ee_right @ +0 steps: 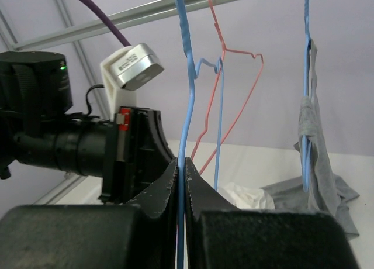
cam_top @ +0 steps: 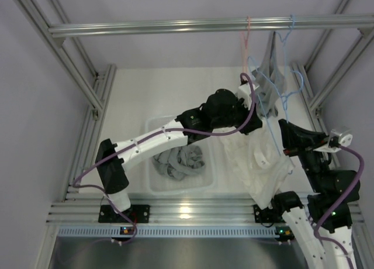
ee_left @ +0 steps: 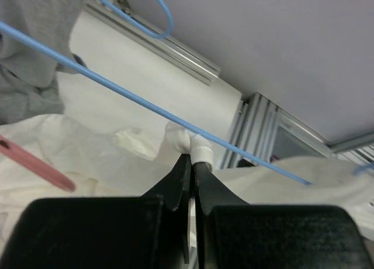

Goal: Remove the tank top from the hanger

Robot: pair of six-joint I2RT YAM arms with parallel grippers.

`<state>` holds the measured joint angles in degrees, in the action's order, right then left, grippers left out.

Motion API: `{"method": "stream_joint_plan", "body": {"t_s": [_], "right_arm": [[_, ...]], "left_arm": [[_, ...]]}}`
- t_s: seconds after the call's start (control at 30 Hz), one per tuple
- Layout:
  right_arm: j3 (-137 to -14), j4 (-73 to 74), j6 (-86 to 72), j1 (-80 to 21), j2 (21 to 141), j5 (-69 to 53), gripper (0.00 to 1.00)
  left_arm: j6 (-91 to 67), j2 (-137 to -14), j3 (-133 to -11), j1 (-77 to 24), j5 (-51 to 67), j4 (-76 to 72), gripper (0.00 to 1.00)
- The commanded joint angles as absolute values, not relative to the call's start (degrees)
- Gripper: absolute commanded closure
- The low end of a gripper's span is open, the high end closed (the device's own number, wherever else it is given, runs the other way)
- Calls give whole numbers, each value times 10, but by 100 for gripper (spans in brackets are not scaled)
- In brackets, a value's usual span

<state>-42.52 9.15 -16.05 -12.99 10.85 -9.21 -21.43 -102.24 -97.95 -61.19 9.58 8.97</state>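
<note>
The white tank top [cam_top: 260, 164] droops at the right of the table, one strap [ee_left: 186, 139] still looped on the blue wire hanger [ee_left: 117, 90]. My left gripper [ee_left: 191, 158] is shut on that bunched strap, right under the hanger wire. My right gripper [ee_right: 182, 162] is shut on the blue hanger [ee_right: 186, 76], its wire running up between the two fingers. In the top view the right gripper [cam_top: 283, 127] sits just above the white cloth, with the left arm's wrist [cam_top: 225, 108] close beside it.
A grey garment [cam_top: 272, 70] hangs on another blue hanger from the overhead rail [cam_top: 175, 27]. A bare pink hanger [ee_right: 234, 76] hangs beside it. A clear bin [cam_top: 153, 126] with grey clothes stands mid-table. Aluminium frame posts line both sides.
</note>
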Motion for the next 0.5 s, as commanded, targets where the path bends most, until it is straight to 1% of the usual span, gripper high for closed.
{"method": "stream_joint_plan", "body": {"t_s": [0.0,0.2,0.3,0.33,0.4,0.47], "right_arm": [[-398,-87,-178,-123,127,-77,100],[-377,-140,-167,-123,156,-63,100],[-373,-166,-168,-123,156,-52,100],[-368,-183,-168,-123,149,-53,100],[-348,-245,-170,-122,142,-55,100],[-327,-299,-178,-123,139,-73,100]], "left_arm": [[-256,-962,-964,-611,193,50,100],[-273,-915,-918,-611,226,32,100],[-258,-907,-897,-611,187,33,100],[-258,-910,-895,-610,191,34,100],[-270,-925,-891,-610,208,34,100],[-278,-939,-896,-611,256,33,100]]}}
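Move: The left hand holds a strap of the white tank top. The blue hanger's middle is about 4 cm ahead of it, 5 cm to its right and 5 cm above, and the hanging grey top is some 18 cm ahead, 10 cm right and 8 cm up. The right hand holds the blue hanger by its wire. From it the tank top's middle is about 2 cm ahead, 7 cm left and 23 cm below, and the grey top some 25 cm straight ahead and level in height. Keeping its pinch on the strap, the left hand draws the tank top back about 5 cm, away from the hanging grey top, also going some 3 cm left and 3 cm up and slowing to almost nothing. The right hand keeps hold of the hanger wire and carries it the other way, forward about 3 cm towards the grey top, then lifts it nearly 3 cm while easing slightly back and tipping its fingers up by some 10 degrees. ##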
